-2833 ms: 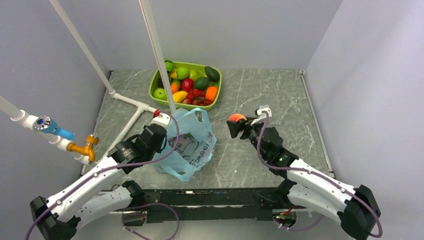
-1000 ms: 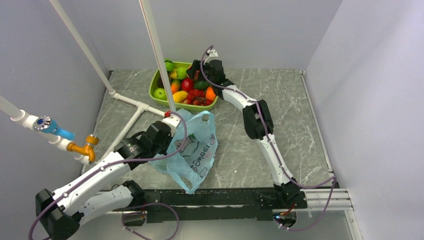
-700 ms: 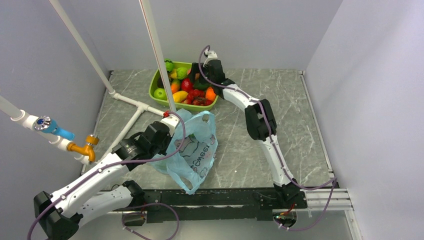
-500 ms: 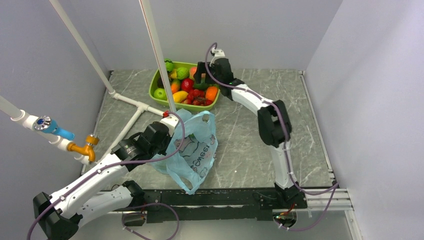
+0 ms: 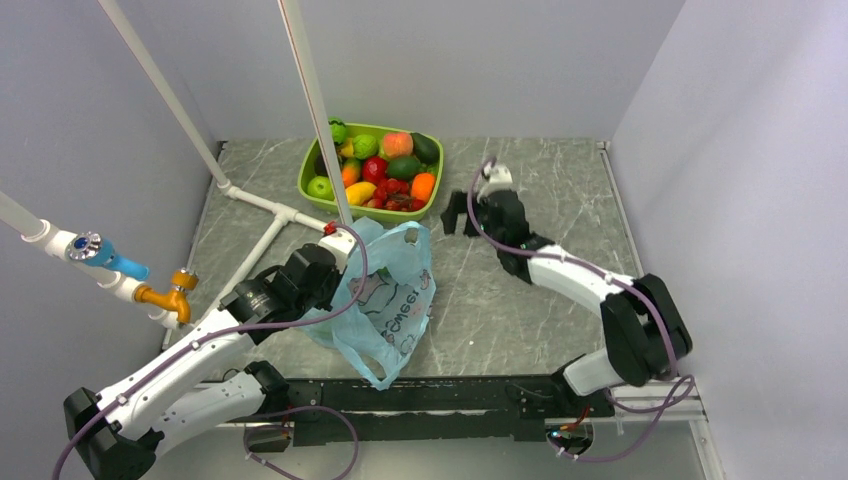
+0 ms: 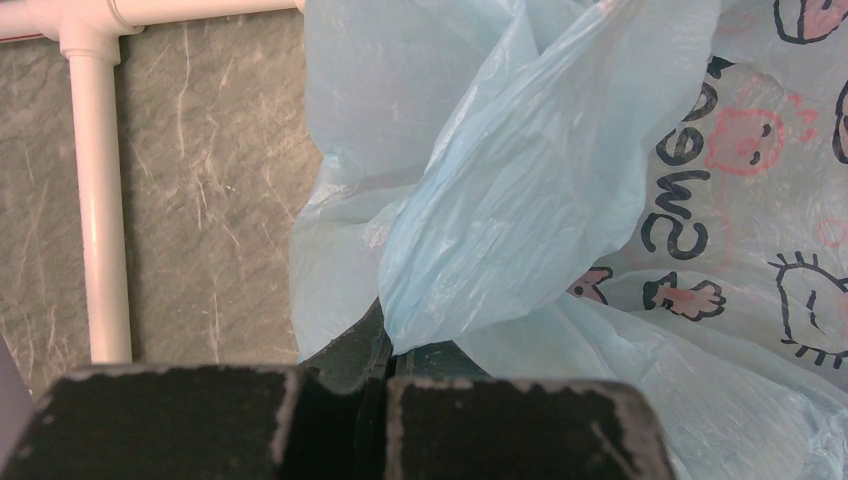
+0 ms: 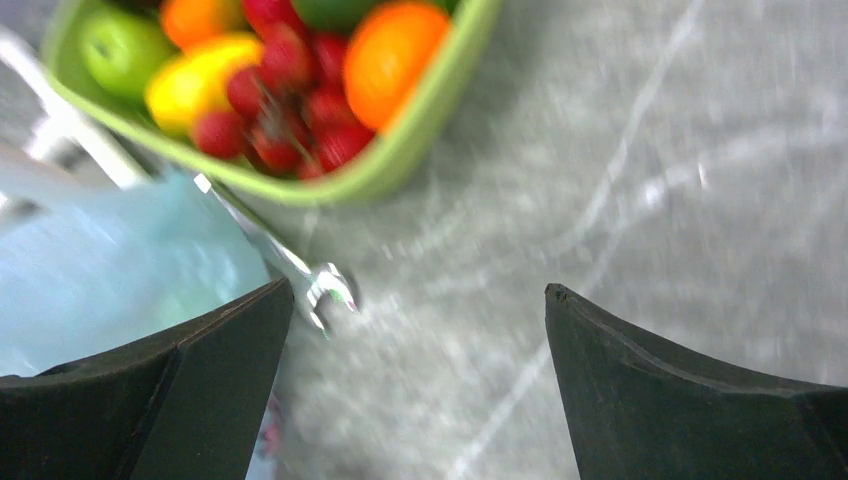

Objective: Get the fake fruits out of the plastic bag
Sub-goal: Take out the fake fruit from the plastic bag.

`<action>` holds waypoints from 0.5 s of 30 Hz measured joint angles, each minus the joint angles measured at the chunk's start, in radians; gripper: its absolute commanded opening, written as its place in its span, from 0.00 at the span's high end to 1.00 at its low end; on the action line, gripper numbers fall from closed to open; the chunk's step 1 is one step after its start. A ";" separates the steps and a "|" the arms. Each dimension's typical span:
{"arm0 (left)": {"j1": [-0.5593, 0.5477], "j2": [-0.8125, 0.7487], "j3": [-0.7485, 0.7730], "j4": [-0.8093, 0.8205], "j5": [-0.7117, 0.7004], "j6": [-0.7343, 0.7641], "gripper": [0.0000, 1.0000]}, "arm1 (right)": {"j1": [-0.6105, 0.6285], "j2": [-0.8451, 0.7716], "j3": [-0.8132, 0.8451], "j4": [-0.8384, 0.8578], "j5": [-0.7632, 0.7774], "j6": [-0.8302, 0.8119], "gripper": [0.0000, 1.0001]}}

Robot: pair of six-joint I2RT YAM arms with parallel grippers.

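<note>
The light blue plastic bag lies crumpled on the marble table, its printed side up. My left gripper is shut on a fold of the bag's left rim, the jaws pressed together on the film. What is inside the bag stays hidden. A pink-orange peach rests in the lime-green tray among other fake fruits. My right gripper hangs open and empty over bare table, just right of the tray's near corner. In the right wrist view the gripper spans blurred tabletop, with the bag at its left.
The tray holds an orange, red berries and green pieces. A white pipe frame runs along the left, seen close beside the bag, with a slanted pole and blue and orange fittings. Grey walls enclose three sides.
My right arm has drawn back from over the tray towards the near side, leaving the peach in the tray, its jaws open. The left gripper has kept its hold on the bag.
</note>
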 measured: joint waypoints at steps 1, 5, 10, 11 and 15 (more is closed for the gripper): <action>0.000 0.000 0.000 0.000 0.000 0.000 1.00 | 0.000 -0.022 -0.052 -0.002 0.000 0.007 0.03; 0.000 0.000 0.000 0.000 0.000 -0.001 1.00 | 0.020 -0.128 -0.226 -0.026 0.001 0.027 0.02; 0.000 -0.001 0.000 0.000 0.000 -0.001 1.00 | 0.141 -0.266 -0.293 -0.035 0.018 0.042 0.04; 0.000 -0.001 0.000 0.000 0.000 -0.001 1.00 | 0.177 -0.285 -0.293 -0.029 0.027 0.043 0.05; 0.000 -0.002 0.000 0.000 0.000 -0.002 1.00 | 0.307 -0.321 -0.291 -0.002 0.054 0.039 0.10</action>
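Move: The green fruit in the open plastic bag lies about 17 cm to the right hand's left, 6 cm back and 11 cm below; a brown fruit touches its far side, some 3 cm farther out. The wrench head is 10 cm left of the right hand, about 2 cm ahead and 12 cm down; the green basket's middle is 20 cm ahead, 20 cm left, 9 cm below. From the left hand, the green fruit is roughly 9 cm ahead, 7 cm right and 13 cm down. The plastic bag, still pinched and held up by the motionless left hand, is what the empty right hand comes back to from the basket. The right hand sweeps back about 12 cm, first dipping 5 cm and drifting slightly right, then rising most of that again and swinging some 6 cm left towards the bag's right side, turning counter-clockwise about 15 degrees with fingers staying wide open. ##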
